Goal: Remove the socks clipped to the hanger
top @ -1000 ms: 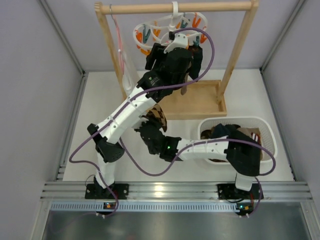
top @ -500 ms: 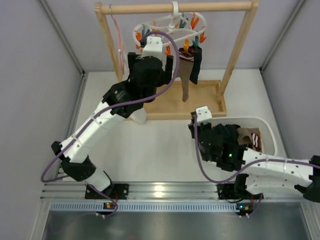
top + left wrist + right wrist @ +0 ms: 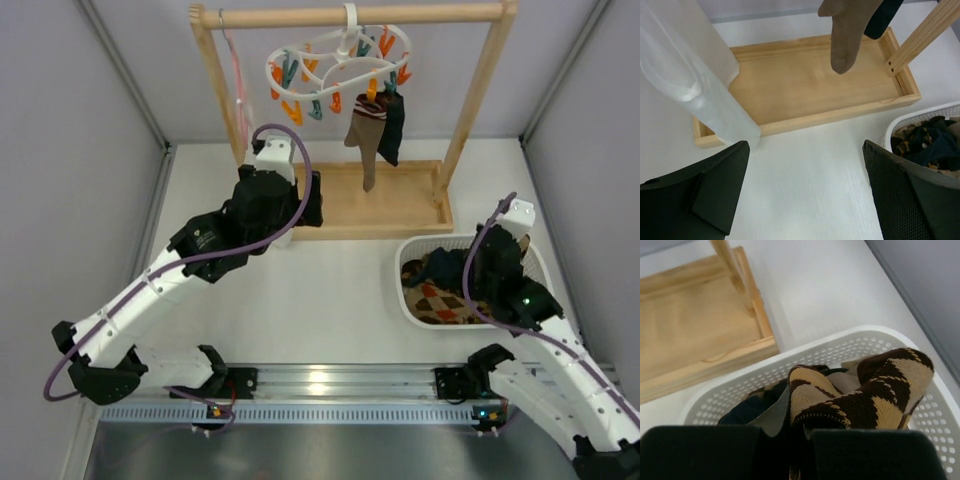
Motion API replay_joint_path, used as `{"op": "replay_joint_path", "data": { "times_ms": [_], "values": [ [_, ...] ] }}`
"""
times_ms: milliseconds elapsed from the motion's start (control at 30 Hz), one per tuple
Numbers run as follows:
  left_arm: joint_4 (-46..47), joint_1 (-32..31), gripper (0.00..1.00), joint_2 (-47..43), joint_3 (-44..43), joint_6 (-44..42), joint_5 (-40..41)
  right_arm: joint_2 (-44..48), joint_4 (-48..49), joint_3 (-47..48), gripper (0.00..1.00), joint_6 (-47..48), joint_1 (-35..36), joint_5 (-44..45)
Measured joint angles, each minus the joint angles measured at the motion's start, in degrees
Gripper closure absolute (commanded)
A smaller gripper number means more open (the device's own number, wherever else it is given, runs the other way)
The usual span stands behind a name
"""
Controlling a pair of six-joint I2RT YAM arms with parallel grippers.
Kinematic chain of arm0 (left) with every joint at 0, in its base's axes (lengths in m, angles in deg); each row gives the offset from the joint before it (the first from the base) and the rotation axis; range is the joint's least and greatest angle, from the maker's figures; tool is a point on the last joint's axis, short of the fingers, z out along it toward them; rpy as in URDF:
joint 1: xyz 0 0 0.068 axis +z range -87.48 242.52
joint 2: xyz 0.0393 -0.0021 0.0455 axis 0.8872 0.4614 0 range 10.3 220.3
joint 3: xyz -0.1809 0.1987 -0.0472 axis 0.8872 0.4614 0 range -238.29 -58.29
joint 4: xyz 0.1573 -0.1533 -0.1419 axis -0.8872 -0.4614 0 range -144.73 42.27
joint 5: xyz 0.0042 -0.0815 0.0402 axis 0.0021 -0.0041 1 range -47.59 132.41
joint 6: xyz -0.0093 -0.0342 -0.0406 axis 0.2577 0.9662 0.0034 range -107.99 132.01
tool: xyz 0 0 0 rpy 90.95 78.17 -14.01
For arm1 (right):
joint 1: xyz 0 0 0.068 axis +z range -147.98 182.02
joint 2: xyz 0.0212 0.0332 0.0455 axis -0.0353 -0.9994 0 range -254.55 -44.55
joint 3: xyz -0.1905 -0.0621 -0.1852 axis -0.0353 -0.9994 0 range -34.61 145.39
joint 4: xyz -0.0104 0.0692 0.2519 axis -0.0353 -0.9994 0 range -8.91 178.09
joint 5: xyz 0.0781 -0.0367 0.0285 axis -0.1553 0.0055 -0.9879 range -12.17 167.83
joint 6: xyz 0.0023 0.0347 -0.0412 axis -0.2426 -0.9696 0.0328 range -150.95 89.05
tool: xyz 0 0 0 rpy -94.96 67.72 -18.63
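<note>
The white hanger (image 3: 338, 58) with orange and teal pegs hangs from the wooden rail. Two socks stay clipped on it: a taupe-brown one (image 3: 365, 140) and a dark one (image 3: 392, 125). In the left wrist view their toes, taupe (image 3: 847, 35) and dark (image 3: 883, 15), dangle above the wooden base. My left gripper (image 3: 308, 198) (image 3: 805, 150) sits high in front of that base, open wide with nothing between the fingers. My right gripper (image 3: 484, 276) (image 3: 800, 435) is over the white basket, shut on a brown-orange diamond sock (image 3: 865, 395).
The wooden rack has a tray base (image 3: 805, 90) and posts (image 3: 470, 110). A long white cloth (image 3: 695, 90) hangs at the left post beside a thin pink hanger (image 3: 238, 80). The white basket (image 3: 475, 243) (image 3: 840, 347) holds other socks at the right.
My left gripper opened and drew back and down from the hanger. My right arm swung from the table's middle to the basket with the diamond sock.
</note>
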Motion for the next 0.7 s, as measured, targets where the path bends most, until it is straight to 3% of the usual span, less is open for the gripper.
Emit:
{"op": "replay_joint_path", "data": {
  "times_ms": [67,200,400,500,600,700],
  "values": [
    [-0.39,0.0,0.02,-2.21,2.27,0.66,-1.01,-4.31,0.63,-1.07,1.0,-0.81,-9.49,-7.82],
    [-0.48,0.0,0.02,-7.26,5.75,0.92,-2.45,-12.26,5.4,-6.91,1.0,-4.5,-20.98,-19.74],
    [-0.48,0.0,0.02,-16.28,10.54,0.61,-3.06,-24.0,12.09,-14.71,0.99,-9.55,-23.21,-27.52],
    [-0.35,0.0,0.02,-20.72,13.33,0.37,-3.06,-25.33,14.71,-14.73,0.9,-10.8,-23.65,-28.24],
    [-0.42,0.0,0.02,-24.46,16.15,0.0,-2.86,-23.1,14.51,-14.73,0.58,-12.11,-23.82,-28.57],
    [-0.66,0.0,0.02,-27.06,17.62,-0.66,-2.58,-17.66,13.29,-14.56,0.49,-12.22,-24.0,-28.41]
  ]
}}
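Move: The diamond-patterned sock is still clamped in the right fingers, and the white basket it goes into has its middle almost straight below them, some 19 cm down and 3 cm to the left. The dark blue sock in the basket lies about 11 cm left, 3 ahead and 20 below; the brown sock on the hanger is roughly 30 cm left, 17 ahead and 10 higher. From the left hand, the basket is about 40 cm right, 3 back and 33 below. The diamond-patterned sock goes quickly down into the basket in the right hand, about 19 cm, the wrist tipping the fingers some 25 degrees further down and rolling its left side up. Over the pile the fingers open to about half, and the hand lifts roughly 3 cm. The empty left hand, still wide open, backs off and to its left about 11 cm, away from the hanger. ##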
